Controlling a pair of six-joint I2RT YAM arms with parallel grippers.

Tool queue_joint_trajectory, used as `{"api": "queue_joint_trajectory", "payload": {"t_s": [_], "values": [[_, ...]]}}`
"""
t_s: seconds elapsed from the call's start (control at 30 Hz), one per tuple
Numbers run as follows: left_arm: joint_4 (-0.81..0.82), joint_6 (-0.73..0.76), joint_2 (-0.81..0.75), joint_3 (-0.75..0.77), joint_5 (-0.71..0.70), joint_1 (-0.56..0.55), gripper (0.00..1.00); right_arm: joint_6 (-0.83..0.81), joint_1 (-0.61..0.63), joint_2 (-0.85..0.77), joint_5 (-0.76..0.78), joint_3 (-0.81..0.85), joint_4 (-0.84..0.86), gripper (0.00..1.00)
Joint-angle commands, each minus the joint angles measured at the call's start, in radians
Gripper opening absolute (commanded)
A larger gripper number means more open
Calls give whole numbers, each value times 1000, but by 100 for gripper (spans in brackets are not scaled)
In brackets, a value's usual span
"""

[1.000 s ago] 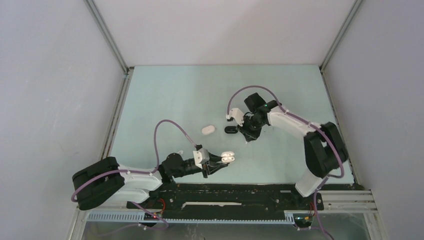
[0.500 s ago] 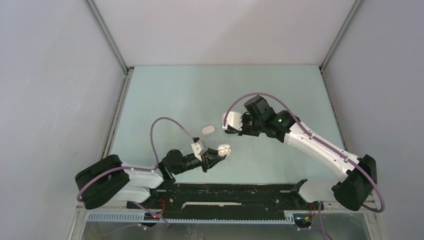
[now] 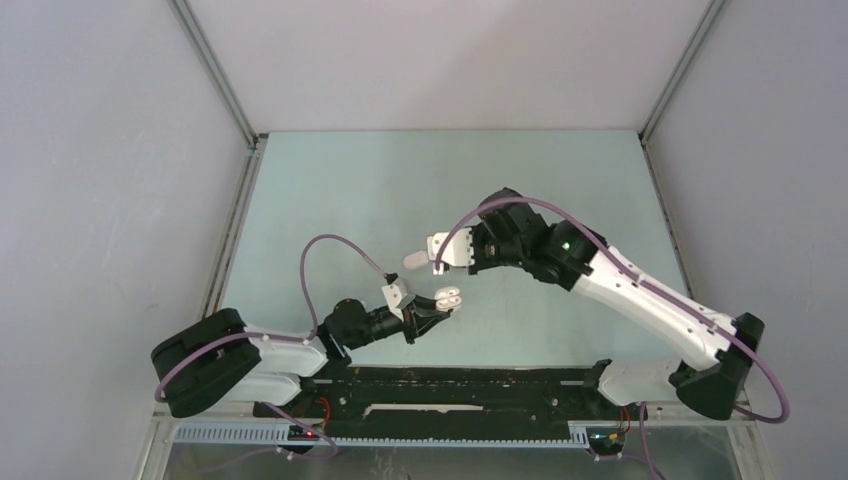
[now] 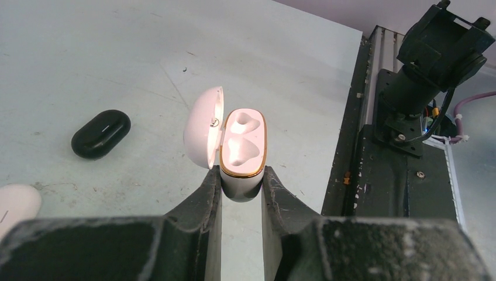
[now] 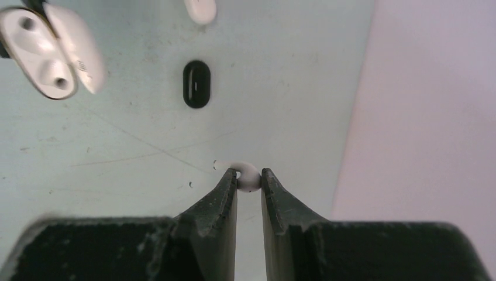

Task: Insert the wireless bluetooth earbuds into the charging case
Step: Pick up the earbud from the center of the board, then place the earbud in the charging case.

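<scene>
My left gripper [image 4: 241, 175] is shut on the base of an open white charging case [image 4: 243, 146] with a gold rim, held above the table. Its lid [image 4: 203, 136] is tipped to the left and both wells show empty. In the top view this case [image 3: 449, 297] hangs near the table's front middle. My right gripper [image 5: 249, 175] is shut on one small glossy white earbud [image 5: 248, 180] at its fingertips, held over the table. From the right wrist view the open case [image 5: 44, 58] sits at the upper left, apart from the earbud.
A closed black case [image 4: 100, 133] lies on the table left of the open one, also visible as the black case [image 5: 196, 84]. A closed white case [image 3: 413, 259] lies beside it. The black base rail [image 4: 403, 175] and grey walls [image 5: 433, 117] border the table.
The right arm has risen with the earbud, ending just behind the open case. The left gripper shifted slightly toward the back with the case, then held still.
</scene>
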Motion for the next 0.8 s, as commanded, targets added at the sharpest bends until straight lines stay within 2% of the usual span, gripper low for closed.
{"api": "queue_joint_trajectory", "payload": {"t_s": [0.0,0.13,0.23,0.37,0.77], "values": [[70,-16,-30,18,-6,6,0,-42,74,-136,8,-55,80,0],[71,-27,-60,7,-8,7,0,-75,131,-272,-2,-233,245,0],[72,-34,-79,1,-6,7,0,-116,177,-364,12,-385,429,0],[72,-34,-102,-7,-3,7,0,-164,228,-427,30,-529,641,0],[71,-39,-115,-9,4,6,0,-126,310,-377,12,-545,706,0]]}}
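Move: Back about 10 cm, 6 cm to the left and some 10 cm lower than the right hand, which already grips the earbud, lies the open charging case in the left fingers. On the table about 19 cm below the right hand are the black case, 4 cm ahead and 3 cm left, and the white oval case, 4 cm ahead and 13 cm left. From the left hand the earbud is about 10 cm ahead, 6 cm right and 11 cm up. Drawing back about 8 cm and then swinging some 5 cm to its left, the right hand brings the still-gripped earbud in towards the open charging case, ending about as high as it began after a small rise and dip; the wrist turns counter-clockwise and tips its fingers up from their downward slant, around 30 degrees in all. The left hand keeps its grip and lifts the case about 3.5 cm. ##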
